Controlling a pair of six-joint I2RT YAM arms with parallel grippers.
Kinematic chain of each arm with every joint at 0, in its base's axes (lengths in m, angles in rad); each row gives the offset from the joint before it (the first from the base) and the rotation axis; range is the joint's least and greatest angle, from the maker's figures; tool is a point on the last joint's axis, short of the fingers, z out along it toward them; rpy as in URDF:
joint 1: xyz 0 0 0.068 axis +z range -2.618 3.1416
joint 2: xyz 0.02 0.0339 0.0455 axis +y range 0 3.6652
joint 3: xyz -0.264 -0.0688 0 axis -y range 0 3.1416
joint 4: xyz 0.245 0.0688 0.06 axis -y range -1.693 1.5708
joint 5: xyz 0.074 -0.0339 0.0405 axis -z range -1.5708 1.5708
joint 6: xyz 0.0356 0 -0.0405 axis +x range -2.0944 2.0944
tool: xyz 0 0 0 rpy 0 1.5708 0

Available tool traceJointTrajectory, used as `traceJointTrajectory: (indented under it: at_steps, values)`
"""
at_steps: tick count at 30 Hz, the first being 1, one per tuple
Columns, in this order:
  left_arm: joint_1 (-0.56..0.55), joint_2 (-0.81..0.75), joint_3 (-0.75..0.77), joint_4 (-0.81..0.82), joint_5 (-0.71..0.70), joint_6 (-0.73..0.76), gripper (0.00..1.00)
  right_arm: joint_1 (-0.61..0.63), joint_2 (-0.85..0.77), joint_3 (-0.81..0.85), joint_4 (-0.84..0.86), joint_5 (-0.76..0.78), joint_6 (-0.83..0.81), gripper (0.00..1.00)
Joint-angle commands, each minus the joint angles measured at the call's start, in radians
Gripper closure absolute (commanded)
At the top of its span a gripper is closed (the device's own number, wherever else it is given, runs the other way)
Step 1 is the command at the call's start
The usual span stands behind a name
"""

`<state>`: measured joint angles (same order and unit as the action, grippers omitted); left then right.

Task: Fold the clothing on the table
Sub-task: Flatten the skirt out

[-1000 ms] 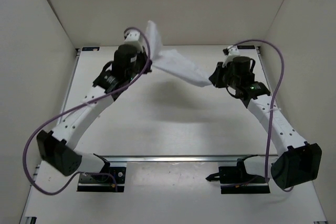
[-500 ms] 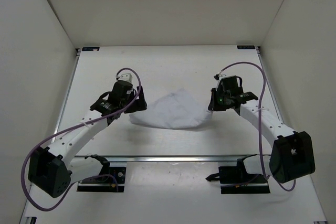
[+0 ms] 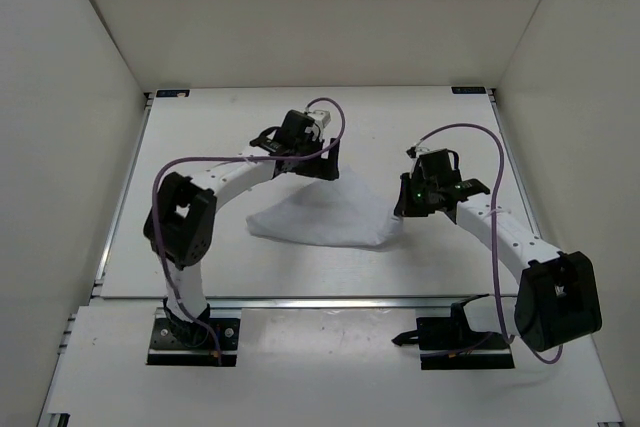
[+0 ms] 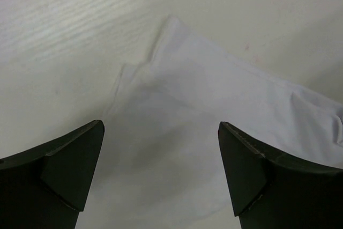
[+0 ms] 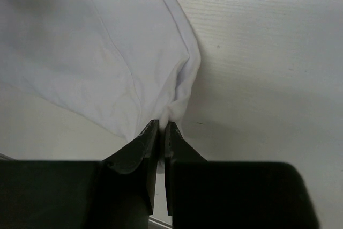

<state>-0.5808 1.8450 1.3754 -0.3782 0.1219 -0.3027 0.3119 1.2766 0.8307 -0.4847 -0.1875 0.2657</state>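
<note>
The clothing (image 3: 320, 215) is a thin white garment lying in a rough triangle at the middle of the table (image 3: 200, 137). My left gripper (image 3: 326, 163) hovers open over its far corner, and nothing is between its fingers. In the left wrist view the clothing (image 4: 214, 105) lies flat below the left gripper (image 4: 161, 151), with a folded edge showing. My right gripper (image 3: 400, 210) is at the garment's right corner. In the right wrist view the right gripper (image 5: 162, 128) is shut on a bunched corner of the clothing (image 5: 107, 52).
Off-white enclosure walls (image 3: 70, 127) close in the table on the left, back and right. A metal rail (image 3: 340, 300) crosses in front of the arm bases. Purple cables (image 3: 500, 207) loop off both arms. Bare table (image 5: 268, 52) lies right of the garment.
The garment, held up in the air by both grippers a second ago, now lies on the table. My left gripper let go, opened, and swung right over its far corner. The right grip is unchanged.
</note>
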Motion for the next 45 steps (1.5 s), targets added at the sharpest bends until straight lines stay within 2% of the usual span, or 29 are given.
traceJointTrajectory:
  at_steps: [1,5,8,10,18,24,26,28,30,32,35,38,43,44,45]
  values:
    - [0.015,0.071,0.114,0.059,0.084,0.097,0.01,0.001,-0.049,-0.005,0.018,-0.01,0.015,1.0]
    - [0.007,0.187,0.209,0.105,0.145,0.145,0.01,-0.014,-0.039,-0.01,0.012,-0.01,0.015,1.0]
    - [-0.01,0.227,0.199,0.176,0.203,0.2,0.01,-0.02,-0.037,-0.013,0.015,-0.017,0.026,1.0]
    - [-0.004,0.264,0.191,0.246,0.237,0.171,0.02,-0.028,-0.039,-0.015,0.021,-0.024,0.029,1.0]
    - [0.004,0.364,0.269,0.311,0.288,0.119,0.03,-0.034,-0.034,-0.01,0.003,-0.036,0.036,1.0]
    - [-0.002,0.425,0.34,0.276,0.28,0.102,0.17,-0.045,-0.025,-0.004,0.005,-0.046,0.023,1.0]
    - [-0.01,0.424,0.347,0.277,0.263,0.096,0.31,-0.05,-0.025,-0.011,0.006,-0.052,0.021,1.0]
    - [-0.013,0.431,0.368,0.234,0.245,0.108,0.4,-0.054,-0.023,-0.011,0.006,-0.05,0.026,1.0]
    - [-0.01,0.427,0.376,0.204,0.231,0.116,0.38,-0.059,-0.01,-0.004,0.008,-0.044,0.02,1.0]
    - [-0.002,0.412,0.338,0.202,0.239,0.125,0.3,-0.065,-0.007,-0.005,0.008,-0.046,0.009,1.0]
    - [0.01,0.378,0.283,0.223,0.231,0.12,0.23,-0.06,-0.003,-0.004,0.012,-0.056,0.006,0.99]
    - [0.016,0.375,0.266,0.217,0.232,0.132,0.23,-0.056,0.0,-0.004,0.014,-0.058,0.007,1.0]
    - [0.013,0.379,0.261,0.229,0.231,0.12,0.33,-0.05,0.0,-0.004,0.011,-0.058,0.006,1.0]
    - [0.006,0.382,0.264,0.228,0.235,0.114,0.37,-0.043,-0.002,-0.005,0.006,-0.055,0.009,1.0]
    - [0.004,0.382,0.275,0.229,0.242,0.114,0.46,-0.043,-0.002,-0.005,0.011,-0.046,0.012,1.0]
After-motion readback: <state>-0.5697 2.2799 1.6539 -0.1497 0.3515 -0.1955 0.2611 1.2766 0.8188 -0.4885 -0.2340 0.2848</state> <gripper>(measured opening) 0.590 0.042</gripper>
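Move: The skirt's far corner lies about 7 cm ahead of my open left hand, 7 cm to its right and 8 cm below. The skirt's left corner is some 15 cm to that hand's left and 5 cm back, also down on the table; the right end, already pinched by my right hand, is about 15 cm to its right and 10 cm back, roughly level in height. From my right hand the far corner is about 17 cm ahead, 9 cm left and 8 cm below. I bring my left hand right, forward and down to the skirt's far corner, roughly 7 cm each way, turning it some 15 degrees clockwise. The fingers narrow, ease open slightly as I dip the last 2 cm and shift a little left, then narrow again about the corner, still well short of shut. My right hand stays nearly put, keeping its pinch. ##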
